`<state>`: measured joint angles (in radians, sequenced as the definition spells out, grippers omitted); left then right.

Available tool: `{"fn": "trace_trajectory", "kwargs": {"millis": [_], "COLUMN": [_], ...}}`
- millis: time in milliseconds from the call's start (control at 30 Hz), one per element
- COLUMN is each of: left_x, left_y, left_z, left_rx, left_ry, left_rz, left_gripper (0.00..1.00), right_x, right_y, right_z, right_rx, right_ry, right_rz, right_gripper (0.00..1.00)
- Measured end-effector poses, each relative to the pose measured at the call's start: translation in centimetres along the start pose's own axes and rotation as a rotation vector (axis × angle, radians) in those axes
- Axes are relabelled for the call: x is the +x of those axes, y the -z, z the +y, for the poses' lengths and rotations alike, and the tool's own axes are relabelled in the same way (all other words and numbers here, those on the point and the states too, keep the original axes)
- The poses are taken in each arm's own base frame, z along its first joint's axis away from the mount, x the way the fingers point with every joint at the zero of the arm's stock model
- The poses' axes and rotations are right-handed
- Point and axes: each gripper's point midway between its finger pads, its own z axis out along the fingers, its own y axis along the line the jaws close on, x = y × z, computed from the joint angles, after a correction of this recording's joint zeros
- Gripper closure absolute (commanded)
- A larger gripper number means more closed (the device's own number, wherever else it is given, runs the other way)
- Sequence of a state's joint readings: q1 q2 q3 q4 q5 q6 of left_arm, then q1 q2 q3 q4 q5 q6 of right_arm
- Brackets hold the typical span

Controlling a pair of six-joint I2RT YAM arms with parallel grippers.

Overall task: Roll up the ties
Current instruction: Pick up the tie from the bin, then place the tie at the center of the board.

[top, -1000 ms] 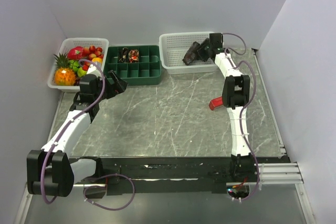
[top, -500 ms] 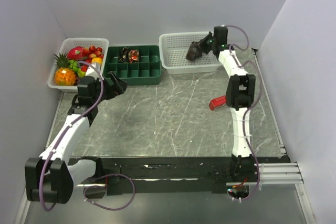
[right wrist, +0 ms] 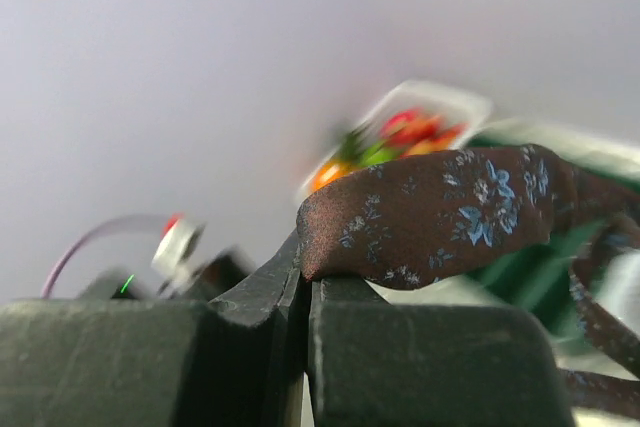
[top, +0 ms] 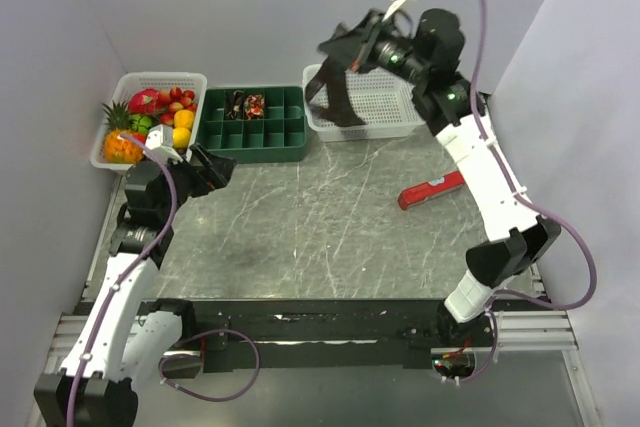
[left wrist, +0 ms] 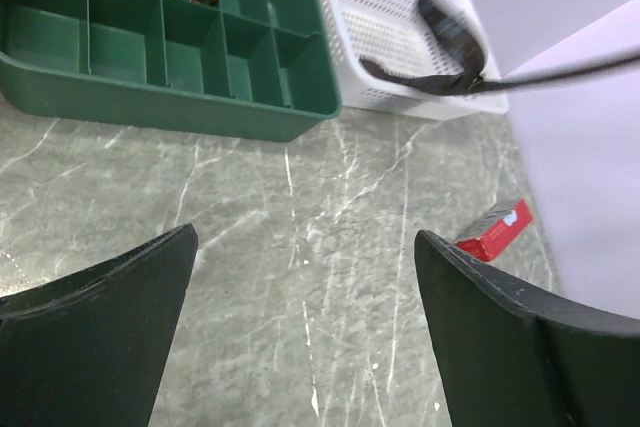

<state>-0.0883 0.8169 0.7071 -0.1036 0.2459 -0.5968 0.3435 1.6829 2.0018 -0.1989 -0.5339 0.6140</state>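
Observation:
My right gripper [top: 368, 44] is raised high above the white basket [top: 365, 129] and shut on a dark brown tie [top: 338, 95], which hangs in a loop down to the basket's left end. Up close, the tie [right wrist: 440, 212] has small blue flowers, and one end is pinched in the shut right gripper [right wrist: 306, 272]. The left wrist view shows the same tie [left wrist: 455, 47] dangling in front of the basket [left wrist: 395, 42]. Two rolled ties [top: 246, 102] sit in a back compartment of the green tray [top: 255, 150]. My left gripper [top: 207, 169] hovers open and empty above the table, near the tray's front left corner.
A white basket of toy fruit [top: 150, 117] stands at the back left. A small red bar [top: 432, 190] lies on the table under the right forearm, also in the left wrist view as the red bar [left wrist: 495, 230]. Grey walls enclose the table on three sides.
The right gripper shut on the tie in the white basket, then rose high and leftward, pulling it out. The left arm drew back slightly and stayed open.

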Motion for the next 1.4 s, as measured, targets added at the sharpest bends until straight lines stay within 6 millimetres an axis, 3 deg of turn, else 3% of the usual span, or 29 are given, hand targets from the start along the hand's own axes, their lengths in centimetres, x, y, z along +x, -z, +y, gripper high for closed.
{"fn": "trace_trajectory", "kwargs": {"millis": [33, 167, 333, 433, 600, 700, 933, 1033, 1133, 1267, 1300, 1400], "left_x": [-0.2, -0.5, -0.2, 0.3, 0.9, 1.4, 3.5, 3.5, 3.2, 3.1, 3.2, 3.3], "left_y": [0.4, 1.6, 2.0, 2.0, 1.8, 1.5, 0.8, 0.8, 0.9, 0.9, 0.9, 0.9], "left_z": [-0.2, -0.7, -0.6, -0.3, 0.1, 0.3, 0.6, 0.2, -0.1, -0.2, -0.2, -0.1], "left_rx": [0.005, 0.009, 0.004, -0.002, -0.009, -0.005, 0.023, 0.044, 0.058, 0.066, 0.067, 0.065], "left_ry": [-0.001, 0.001, 0.012, 0.017, 0.029, 0.040, 0.075, 0.080, 0.077, 0.075, 0.075, 0.076], "left_rz": [-0.008, -0.026, -0.023, -0.013, 0.002, 0.010, 0.067, 0.068, 0.059, 0.052, 0.055, 0.060], "left_gripper": [0.04, 0.04, 0.04, 0.04, 0.04, 0.04, 0.04, 0.04, 0.04, 0.04, 0.04, 0.04], "right_x": [1.8, 6.2, 11.4, 13.9, 15.5, 16.6, 25.3, 27.9, 29.1, 31.0, 31.7, 34.7], "right_y": [-0.1, -0.2, 0.4, 2.5, 6.1, 7.7, 9.2, 9.5, 9.7, 10.0, 10.1, 10.4], "right_z": [2.9, 7.8, 11.4, 12.0, 11.7, 10.3, 2.9, 0.8, 0.3, 0.7, 0.8, 0.7], "right_rx": [-0.056, -0.166, -0.278, -0.318, -0.322, -0.282, -0.084, -0.030, -0.016, -0.047, -0.053, -0.035], "right_ry": [0.009, 0.017, -0.011, -0.045, -0.034, -0.011, -0.059, -0.072, -0.063, -0.049, -0.036, 0.028], "right_rz": [0.042, 0.160, 0.295, 0.348, 0.345, 0.332, 0.474, 0.532, 0.561, 0.599, 0.619, 0.697], "right_gripper": [1.00, 1.00, 1.00, 1.00, 1.00, 1.00, 1.00, 1.00, 1.00, 0.89, 0.78, 0.63]}}
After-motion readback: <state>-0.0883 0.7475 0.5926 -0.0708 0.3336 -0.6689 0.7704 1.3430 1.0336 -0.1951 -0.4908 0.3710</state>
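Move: The tie hangs from the right fingers; the bare table in front of the white bin, where it is taken, lies about 8 cm left, 10 cm back and some 48 cm below that hand. The white bin is about 25 cm ahead and 10 cm right, the green organizer 18 cm ahead and 30 cm left, the red box 4 cm back and 27 cm right, all far below. From the left hand that bare patch is 25 cm right, 1 cm ahead, 24 cm down. The tie, still pinched in the right fingers, is drawn back and left away from the white bin, then lowered towards the bare table: some 20 cm back with a leftward swing partly undone, then nearly 30 cm down, mostly in the second half. The wrist turns counter-clockwise and tips the fingers down about 30 degrees; they begin to open at the very end. The open, empty left hand eases slightly back and down. ##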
